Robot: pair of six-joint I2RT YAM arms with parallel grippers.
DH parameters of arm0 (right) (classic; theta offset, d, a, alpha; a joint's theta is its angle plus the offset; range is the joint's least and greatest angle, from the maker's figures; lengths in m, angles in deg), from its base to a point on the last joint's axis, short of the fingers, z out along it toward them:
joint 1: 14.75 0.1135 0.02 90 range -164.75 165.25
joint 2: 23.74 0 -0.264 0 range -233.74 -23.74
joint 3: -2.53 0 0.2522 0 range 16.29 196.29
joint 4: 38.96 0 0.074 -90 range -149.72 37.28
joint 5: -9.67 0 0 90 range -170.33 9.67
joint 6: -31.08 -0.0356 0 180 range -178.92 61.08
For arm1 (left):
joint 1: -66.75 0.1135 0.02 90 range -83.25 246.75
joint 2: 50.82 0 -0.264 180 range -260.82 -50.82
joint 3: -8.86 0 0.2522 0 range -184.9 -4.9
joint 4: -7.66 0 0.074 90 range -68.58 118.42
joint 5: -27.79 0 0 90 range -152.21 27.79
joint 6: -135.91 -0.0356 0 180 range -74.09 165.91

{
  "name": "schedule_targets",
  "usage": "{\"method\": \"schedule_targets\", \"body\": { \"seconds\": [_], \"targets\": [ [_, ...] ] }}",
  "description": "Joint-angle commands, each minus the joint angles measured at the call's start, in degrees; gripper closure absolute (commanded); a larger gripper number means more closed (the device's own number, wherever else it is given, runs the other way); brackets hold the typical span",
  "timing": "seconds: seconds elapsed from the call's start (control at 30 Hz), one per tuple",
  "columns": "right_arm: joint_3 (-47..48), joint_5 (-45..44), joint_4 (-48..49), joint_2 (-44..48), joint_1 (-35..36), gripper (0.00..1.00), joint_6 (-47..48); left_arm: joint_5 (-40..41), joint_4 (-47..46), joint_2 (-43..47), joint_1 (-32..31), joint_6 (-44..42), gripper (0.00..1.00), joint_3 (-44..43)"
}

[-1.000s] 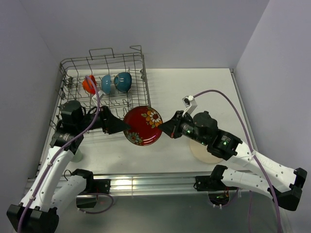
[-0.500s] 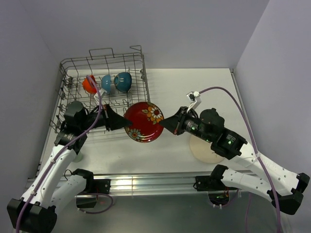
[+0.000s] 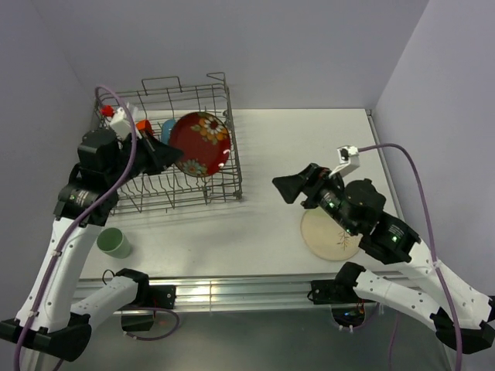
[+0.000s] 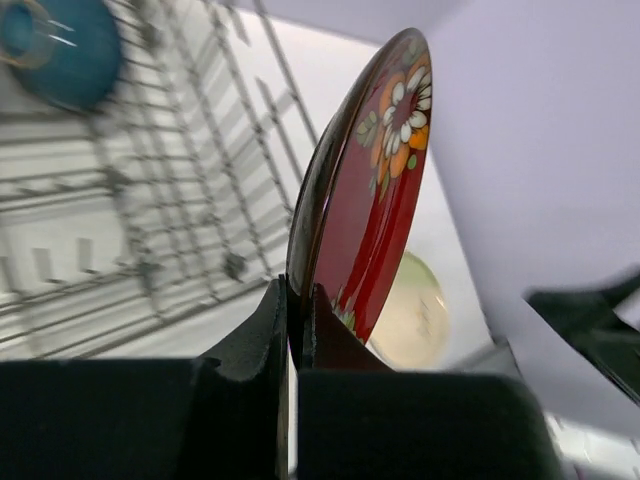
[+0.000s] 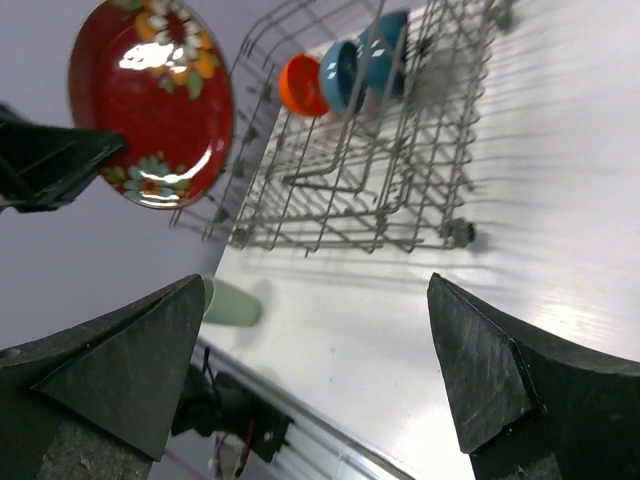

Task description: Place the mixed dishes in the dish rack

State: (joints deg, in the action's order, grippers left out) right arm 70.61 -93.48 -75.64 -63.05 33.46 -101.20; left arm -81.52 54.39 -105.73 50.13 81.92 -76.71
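My left gripper is shut on the rim of the red floral plate, holding it tilted, face largely up, above the dish rack. The orange bowl, the small blue bowl and the teal bowl stand in the rack's far row. My right gripper hangs open and empty over the table's middle. The cream plate lies partly under the right arm. The pale green cup stands near the front left.
The rack fills the table's far left corner, with two loop handles at its back. Walls close in on the left, back and right. A metal rail runs along the near edge.
The right gripper opened, let go of the red plate and drew back to the right. The left gripper, shut on the red plate, carried it up and back over the rack.
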Motion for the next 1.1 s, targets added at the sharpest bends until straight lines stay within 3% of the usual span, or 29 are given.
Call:
{"method": "schedule_targets", "body": {
  "seconds": [0.0, 0.23, 0.63, 0.83, 1.07],
  "targets": [
    [0.87, -8.64, -3.62, 3.27, -0.31, 0.0, 1.59, 18.83, 6.21, 0.08, 0.01, -3.49, 1.0, -8.15],
    [1.48, -15.76, -10.38, 3.8, -0.31, 0.0, 2.38, 33.8, 12.82, -5.72, -2.01, -5.86, 1.0, -12.47],
    [0.26, -17.35, -13.03, 4.59, -0.39, 0.0, 1.24, 61.64, 21.16, -20.05, -19.92, 0.19, 1.0, -21.08],
    [-0.8, -17.61, -13.56, 5.56, -0.48, 0.0, 1.24, 69.92, 25.47, -24.71, -25.12, 3.8, 1.0, -23.02],
    [-1.24, -17.35, -13.91, 5.82, -0.48, 0.0, 1.33, 75.38, 30.48, -29.89, -26.18, 4.6, 1.0, -26.01]
  ]
}}
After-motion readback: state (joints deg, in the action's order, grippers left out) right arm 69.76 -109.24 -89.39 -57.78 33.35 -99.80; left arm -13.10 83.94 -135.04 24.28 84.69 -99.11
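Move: Ahead of the left hand, which already grips the red floral plate by its edge, the rack's open tines lie about 16 cm farther out, 5 cm left and 27 cm down. Some 11 cm beyond those tines sit the bowls: light blue 3 cm to their left, orange 14 cm left, dark blue 9 cm right. From the open right hand, the pale plate is roughly 5 cm ahead, 21 cm right, 33 cm down. Swinging the still-gripped red plate over the rack tines, the left hand first goes about 7 cm left and slightly up, then sinks while easing back right, ending some 7 cm lower and 5 cm farther forward. Its wrist turns counter-clockwise about 35 degrees and rolls its left side up, fingers dipping forward and down. The right hand, fingers staying open, moves 7 cm right and sinks 4 cm towards the pale plate. ##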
